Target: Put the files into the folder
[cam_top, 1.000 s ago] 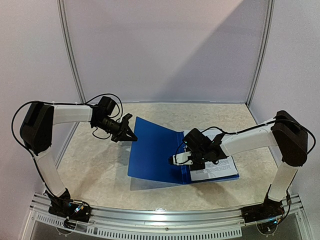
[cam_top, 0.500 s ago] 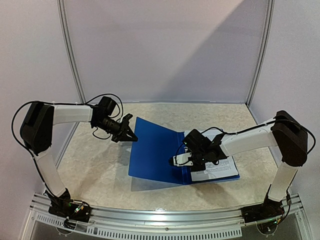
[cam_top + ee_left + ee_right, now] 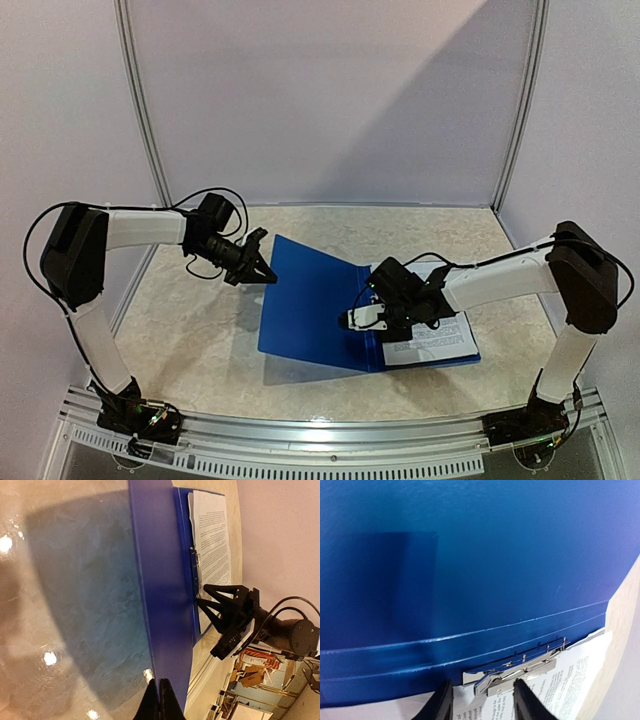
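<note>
The dark-blue folder (image 3: 310,305) lies open on the table, its left cover raised off the surface. My left gripper (image 3: 264,274) is shut on that cover's far left corner; in the left wrist view its fingertips (image 3: 159,700) pinch the cover's edge (image 3: 165,590). The files (image 3: 432,340) lie on the folder's right half, printed side up, with their edge under the metal spine clip (image 3: 520,672). My right gripper (image 3: 370,322) hovers over the spine, jaws open, one finger (image 3: 442,702) on each side of the clip's near end. The files (image 3: 575,680) show under the clip.
The marble-patterned tabletop (image 3: 200,330) is ringed by pale walls with metal posts (image 3: 140,110). A slotted rail (image 3: 330,445) runs along the near edge between the arm bases. The raised cover casts a shadow on the table (image 3: 75,590).
My right gripper has gone from shut to open over the spine clip. The left gripper and the raised cover have barely moved.
</note>
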Motion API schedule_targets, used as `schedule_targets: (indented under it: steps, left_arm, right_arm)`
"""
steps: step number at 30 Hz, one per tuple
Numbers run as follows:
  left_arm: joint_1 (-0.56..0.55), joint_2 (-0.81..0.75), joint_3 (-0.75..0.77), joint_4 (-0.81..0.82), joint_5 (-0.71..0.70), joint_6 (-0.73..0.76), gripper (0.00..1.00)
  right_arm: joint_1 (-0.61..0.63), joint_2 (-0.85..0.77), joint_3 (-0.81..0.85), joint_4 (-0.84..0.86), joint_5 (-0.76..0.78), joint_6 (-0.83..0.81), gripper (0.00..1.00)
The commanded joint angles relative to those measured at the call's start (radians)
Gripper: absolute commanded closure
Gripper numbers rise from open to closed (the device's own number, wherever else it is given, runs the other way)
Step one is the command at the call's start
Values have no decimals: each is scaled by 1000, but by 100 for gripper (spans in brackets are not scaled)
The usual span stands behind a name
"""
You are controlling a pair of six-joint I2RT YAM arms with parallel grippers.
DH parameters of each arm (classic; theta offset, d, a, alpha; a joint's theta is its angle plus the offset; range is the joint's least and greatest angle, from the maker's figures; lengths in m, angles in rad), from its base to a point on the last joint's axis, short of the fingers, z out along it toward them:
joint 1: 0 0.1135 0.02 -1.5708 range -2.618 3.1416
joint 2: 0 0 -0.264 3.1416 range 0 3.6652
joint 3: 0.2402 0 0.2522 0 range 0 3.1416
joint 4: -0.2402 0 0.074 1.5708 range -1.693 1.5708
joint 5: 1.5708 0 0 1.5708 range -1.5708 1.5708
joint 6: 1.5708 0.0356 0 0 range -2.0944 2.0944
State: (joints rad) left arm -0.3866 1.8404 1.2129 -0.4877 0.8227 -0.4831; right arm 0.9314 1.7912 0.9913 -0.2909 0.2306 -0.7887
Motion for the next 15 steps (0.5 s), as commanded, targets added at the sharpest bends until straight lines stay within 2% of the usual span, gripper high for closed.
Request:
schedule_targets:
  steps: [1,7,11,14,15]
  left_arm:
    - [-8,12,16,-5,-1,9,100]
    - [-8,17,16,-9,-5,9,100]
    - [-7,15,17,-12,-9,13,100]
    - [-7,16,22,-18,-10,18,100]
    - [-7,16,22,-20,-12,20,100]
  right_arm:
    - [9,-35,-16,-89,-7,17,54]
    - [9,-133,-30,-102,-31,27,34]
    - [4,-222,-10,-86,-33,79,30]
    - [-61,-288,26,-48,7,251,18]
    - [-111,-304,57,-69,23,367,16]
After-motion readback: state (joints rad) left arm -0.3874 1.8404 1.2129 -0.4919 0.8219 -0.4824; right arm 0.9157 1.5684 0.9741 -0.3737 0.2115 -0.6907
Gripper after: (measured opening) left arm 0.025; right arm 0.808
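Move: The right gripper is low over the near end of the folder's metal clip, with the clip's middle about 4 cm ahead, 1 cm left and 1 cm below. The files lie some 9 cm to this hand's right and 3 cm ahead, 2 cm lower; the raised blue cover's middle is about 13 cm left, 4 cm ahead and 3 cm above. From the left gripper, the clip is roughly 21 cm right, 3 cm back and 9 cm lower. Lift the right gripper clear of the metal clip: ease about 1 cm back and 1 cm right, then rise faster to nearly 7 cm up, spreading the half-open fingers wide and rolling the hand's left side up some 10 degrees late in the rise. Keep the left gripper still and shut on the blue cover's edge. ##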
